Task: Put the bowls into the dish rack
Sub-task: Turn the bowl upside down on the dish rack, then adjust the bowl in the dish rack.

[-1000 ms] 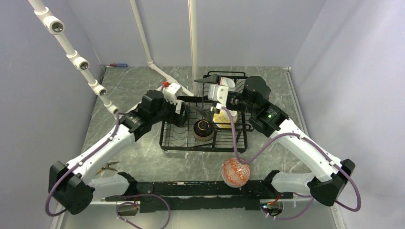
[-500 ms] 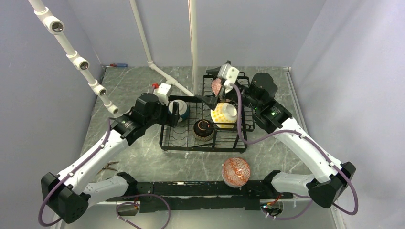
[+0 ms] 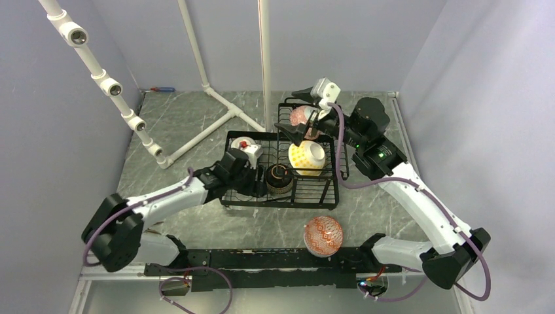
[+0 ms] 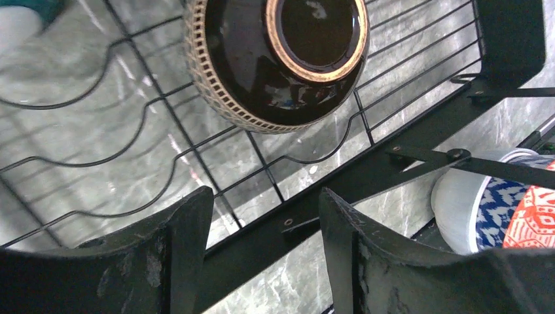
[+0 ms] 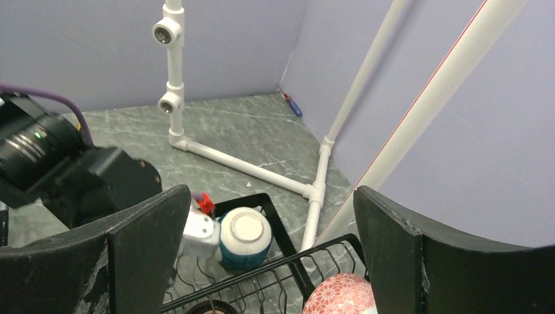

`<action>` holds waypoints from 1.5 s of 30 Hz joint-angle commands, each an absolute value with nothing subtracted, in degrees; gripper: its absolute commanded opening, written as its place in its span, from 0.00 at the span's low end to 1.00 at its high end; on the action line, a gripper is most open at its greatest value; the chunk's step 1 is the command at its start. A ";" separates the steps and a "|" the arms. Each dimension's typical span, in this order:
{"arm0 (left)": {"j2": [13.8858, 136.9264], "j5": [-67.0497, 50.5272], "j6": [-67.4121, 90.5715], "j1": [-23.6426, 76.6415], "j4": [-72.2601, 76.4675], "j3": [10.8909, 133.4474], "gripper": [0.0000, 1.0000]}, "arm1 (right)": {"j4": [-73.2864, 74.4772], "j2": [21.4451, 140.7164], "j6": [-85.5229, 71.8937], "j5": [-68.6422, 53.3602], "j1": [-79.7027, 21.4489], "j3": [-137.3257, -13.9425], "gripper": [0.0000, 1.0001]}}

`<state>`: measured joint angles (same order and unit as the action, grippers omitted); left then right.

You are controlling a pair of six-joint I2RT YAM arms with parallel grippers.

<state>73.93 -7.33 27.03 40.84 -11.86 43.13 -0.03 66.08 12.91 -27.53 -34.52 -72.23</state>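
Observation:
The black wire dish rack (image 3: 327, 196) holds several bowls upside down: a teal-and-white one (image 3: 239, 142) (image 5: 243, 239) at the rear left, a dark one (image 3: 279, 178) (image 4: 281, 59), a yellow-dotted one (image 3: 306, 158), and a pink one (image 3: 300, 116) (image 5: 340, 294) in the raised basket. A red-patterned bowl (image 3: 323, 235) (image 4: 510, 209) sits on the table in front of the rack. My left gripper (image 3: 256, 185) (image 4: 265, 196) hangs open and empty over the rack's front rail (image 4: 366, 176). My right gripper (image 3: 296, 112) (image 5: 271, 196) is wide open and empty above the raised basket.
The white pipe frame (image 3: 196, 134) (image 5: 249, 167) crosses the table behind and left of the rack. Pliers (image 3: 149, 229) lie near the left arm's base, and a screwdriver (image 3: 160, 89) lies at the back wall. Pale lavender walls close in on three sides.
The left gripper moved away from the teal bowl at the rack's rear left, swung to the front rail and narrowed its jaws. The right gripper shifted back a little over the raised basket.

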 commanded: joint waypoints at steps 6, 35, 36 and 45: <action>83.48 -7.63 32.14 45.24 -0.44 44.58 0.65 | -1.70 62.76 13.70 -30.75 -34.13 -71.37 1.00; 95.18 -9.87 35.10 44.49 12.29 54.75 0.26 | 1.35 61.16 16.39 -30.59 -34.02 -71.02 1.00; 94.90 -10.43 34.81 44.49 12.01 54.95 0.24 | 1.25 61.25 16.43 -30.65 -34.06 -71.02 1.00; 90.44 -10.31 33.99 44.51 9.32 53.50 0.24 | 0.95 61.66 16.35 -30.67 -34.02 -70.93 1.00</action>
<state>96.64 -8.16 34.35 44.45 0.32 49.98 1.76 62.54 16.08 -30.15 -34.30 -70.65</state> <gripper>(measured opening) 0.221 0.994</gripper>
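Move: The dark bowl sits upside down in the lower rack, about 8 cm to the left hand's right, 3 cm ahead and 5 cm below. From that same hand, the teal bowl is roughly 12 cm ahead and 3 cm left, a little lower, the yellow-dotted bowl on the upper tier some 6 cm ahead and 15 cm right, slightly higher. The dark bowl lies about 38 cm below the right hand, 1 cm back and 2 cm to its left. The left hand sinks about 6 cm and slides some 6 cm to the right towards the dark bowl, then eases forward a couple of centimetres as its half-open fingers close most of the way at the bowl's near left rim, seeming to pinch it, and it stops there. The wrist tips only slightly, while the open right hand stays high beside the upper tier, drifting back about 2 cm. ##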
